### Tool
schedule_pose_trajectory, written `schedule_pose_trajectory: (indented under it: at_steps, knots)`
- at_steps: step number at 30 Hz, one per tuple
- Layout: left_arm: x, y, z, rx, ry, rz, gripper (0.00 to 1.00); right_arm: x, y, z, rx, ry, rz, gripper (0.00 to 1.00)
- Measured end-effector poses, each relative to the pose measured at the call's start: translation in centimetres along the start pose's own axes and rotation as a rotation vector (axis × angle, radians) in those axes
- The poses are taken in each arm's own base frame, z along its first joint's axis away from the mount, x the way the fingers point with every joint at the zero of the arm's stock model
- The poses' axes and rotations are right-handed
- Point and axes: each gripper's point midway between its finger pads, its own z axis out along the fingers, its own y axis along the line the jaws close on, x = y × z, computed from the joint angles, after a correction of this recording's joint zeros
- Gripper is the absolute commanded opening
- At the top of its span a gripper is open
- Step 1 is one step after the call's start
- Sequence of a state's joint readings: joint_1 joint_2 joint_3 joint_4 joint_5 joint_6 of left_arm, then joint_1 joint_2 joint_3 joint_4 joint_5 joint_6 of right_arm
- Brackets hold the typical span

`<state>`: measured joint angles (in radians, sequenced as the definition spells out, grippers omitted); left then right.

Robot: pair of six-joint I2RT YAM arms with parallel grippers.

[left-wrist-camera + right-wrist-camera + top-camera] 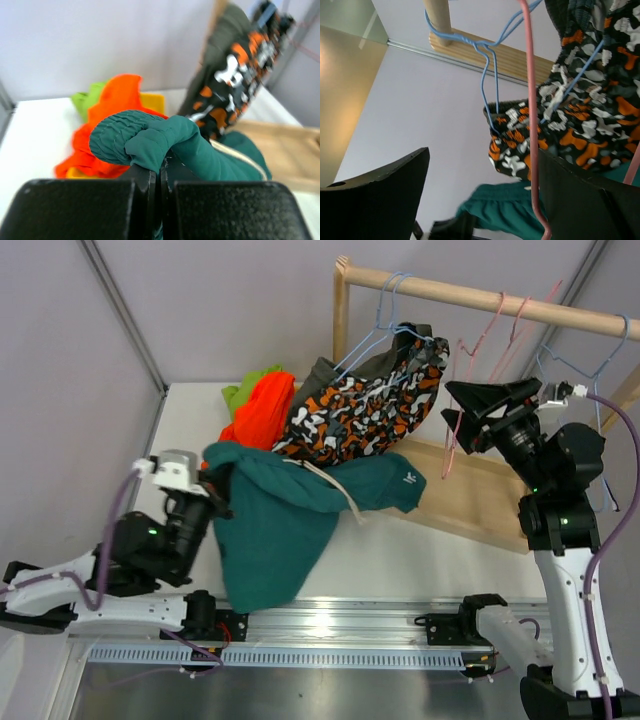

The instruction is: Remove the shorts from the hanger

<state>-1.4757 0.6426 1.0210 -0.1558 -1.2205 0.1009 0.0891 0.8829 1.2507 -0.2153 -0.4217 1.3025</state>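
Observation:
The dark teal shorts (285, 525) hang above the table, and my left gripper (215, 497) is shut on a bunched fold of their waistband (145, 137). The camouflage shorts (365, 405) hang on a blue hanger (375, 335), with the olive-grey pair (322, 370) behind them. The orange-red shorts (265, 410) and lime green shorts (242, 392) lie heaped on the table. My right gripper (462, 410) is open and raised beside an empty pink hanger (532, 125). That wire runs close to its right finger (585, 200).
A wooden rail (480, 295) on a post (342, 310) carries several wire hangers, pink and blue. The rack's wooden base board (470, 495) lies on the white table (190, 410). A metal rail (330, 625) runs along the near edge.

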Motion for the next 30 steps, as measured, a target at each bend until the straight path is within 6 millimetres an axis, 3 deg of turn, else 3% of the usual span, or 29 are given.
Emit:
schedule_pose_trajectory:
  at_steps: [6,13,20,26,30]
  knots:
    - [-5.7,5.7,-0.9,-0.134,-0.06,-0.008,0.0,1.6,-1.8,-3.0,0.053,0.008,-0.059,0.95]
    - [-10.4,8.0,-0.8,-0.302,-0.098,0.13,0.0,2.8,-2.2,-5.8,0.073,0.009,-0.12,0.95]
    - [-17.6,11.8,-1.9,-0.425,-0.158,0.085,0.0,3.3,-2.5,-6.7,0.081,0.023,-0.158,0.95]
    - [-20.0,13.6,-2.2,-0.588,-0.168,0.182,0.0,3.8,-2.8,-6.9,0.084,0.051,-0.181,0.95]
    - [-19.4,12.0,1.2,-0.68,-0.119,0.37,0.0,4.2,-3.4,-7.0,0.087,0.073,-0.193,0.95]
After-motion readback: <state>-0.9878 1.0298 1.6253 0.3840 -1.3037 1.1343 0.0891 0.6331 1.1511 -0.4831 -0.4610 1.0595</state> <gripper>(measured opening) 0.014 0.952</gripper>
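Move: The left gripper already holds the teal shorts by the waistband; the yellow tray with the orange shorts lies about 35 cm ahead of it, nearly in line and some 35 cm lower. The camo shorts hang roughly 32 cm ahead, 21 cm to the right and 15 cm below. From the open right gripper, these camo shorts are about 20 cm ahead, 13 cm left and 15 cm lower; the emptied pink hanger is at its fingertips, some 3 cm ahead. Keep the left fingers shut on the teal waistband and sweep up about 18 cm and left some 16 cm, clear of the hanging camo shorts; turn the gripper some 40 degrees counter-clockwise, easing forward and slightly back right at the end. Draw the open right gripper back and down, off the pink hanger. ##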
